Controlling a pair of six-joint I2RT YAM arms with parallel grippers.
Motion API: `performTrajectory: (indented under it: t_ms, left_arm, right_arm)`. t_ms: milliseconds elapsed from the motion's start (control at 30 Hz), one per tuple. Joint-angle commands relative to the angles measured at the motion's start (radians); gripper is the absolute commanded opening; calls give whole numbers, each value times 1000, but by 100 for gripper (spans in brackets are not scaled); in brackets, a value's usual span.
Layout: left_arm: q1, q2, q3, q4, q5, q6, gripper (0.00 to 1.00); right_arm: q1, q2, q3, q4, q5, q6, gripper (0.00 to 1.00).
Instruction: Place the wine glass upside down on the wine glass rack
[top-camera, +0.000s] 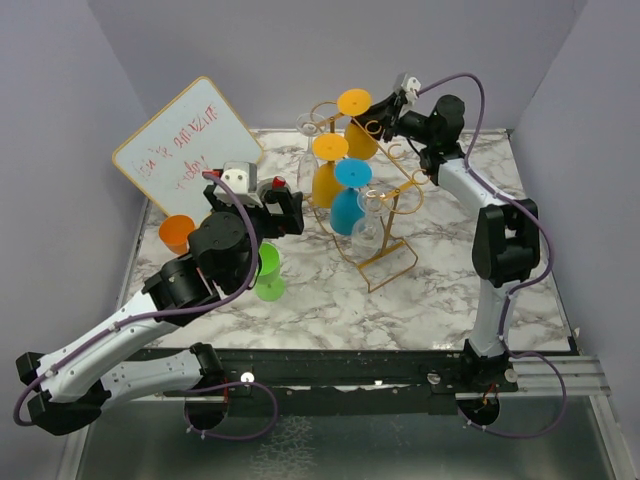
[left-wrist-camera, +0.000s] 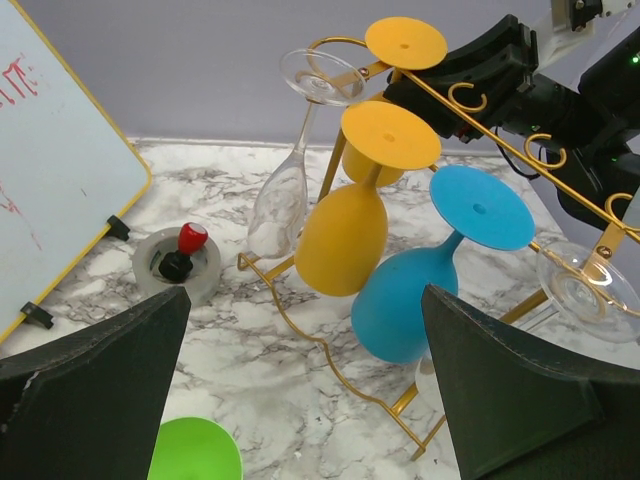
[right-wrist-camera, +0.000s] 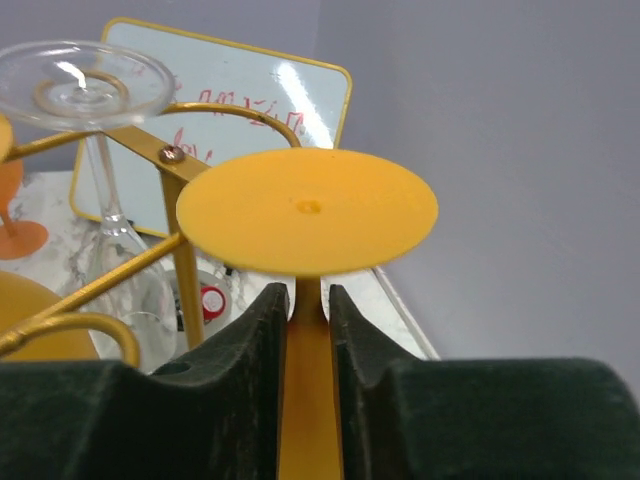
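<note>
An orange-yellow wine glass (top-camera: 354, 102) hangs upside down at the top of the gold wire wine glass rack (top-camera: 385, 270), its foot (right-wrist-camera: 307, 211) resting flat above a rack arm (right-wrist-camera: 180, 240). My right gripper (top-camera: 386, 118) straddles its stem (right-wrist-camera: 310, 400) just under the foot. The jaws stand slightly apart, with thin slits of light on either side of the stem at the fingertips (right-wrist-camera: 270, 310). My left gripper (left-wrist-camera: 305, 292) is wide open and empty, hovering high over the marble in front of the rack (left-wrist-camera: 330, 340).
The rack also carries a yellow glass (top-camera: 327, 175), a blue glass (top-camera: 348, 205) and two clear glasses (top-camera: 308, 150) (top-camera: 370, 225). A green glass (top-camera: 268, 272) and an orange glass (top-camera: 178, 233) stand near my left arm. A whiteboard (top-camera: 185, 150) leans at the back left.
</note>
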Motion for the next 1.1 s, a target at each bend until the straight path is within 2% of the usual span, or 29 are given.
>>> performTrajectory:
  t_ms: [0,167,367,667,967,1067]
  left_arm:
    - [3,-26,-15,-24,-13,-14,99]
    - [3,-27,30,-92,-1,4,99]
    - [3,-50,83,-186,-18,30,99]
    - [3,-74,60,-212,6,11,99]
    - [3,-68,43,-219,44,-14,99]
    - [3,-64,42,-220,49,-23,99]
  right_arm:
    - [3,-23,-30,-10,15,-12,32]
    - [3,-53,-61,-38,44,-10,49]
    - [2,-116,-120,-35,80,-13,59]
    - [-11,-146,-161,-30,117,6,63]
    - [-38,-146,-175,19,45,67,63]
    - [-40,-146,-164,7,68,89,64]
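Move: The yellow glass is upside down with its stem between the right fingertips, its middle some 4 cm below them. From the right hand, the rack's clear glass hangs about 4 cm back and 7 cm left, the other yellow one 9 cm back and 4 cm left, the blue one 14 cm straight back. The green glass stands about 2 cm ahead, 6 cm left and 28 cm below the left hand; the grey bowl is some 25 cm ahead and 6 cm left. Let go of the yellow glass: keep opening the right fingers to over half while sinking about 2 cm, come back up roughly 1 cm, and ease some 2.5 cm to the right, away from the stem, drifting about 1 cm back and turning slightly clockwise. Meanwhile shift the left gripper, empty and still wide open, about 3 cm left and 2 cm back, over towards the green glass's side. ##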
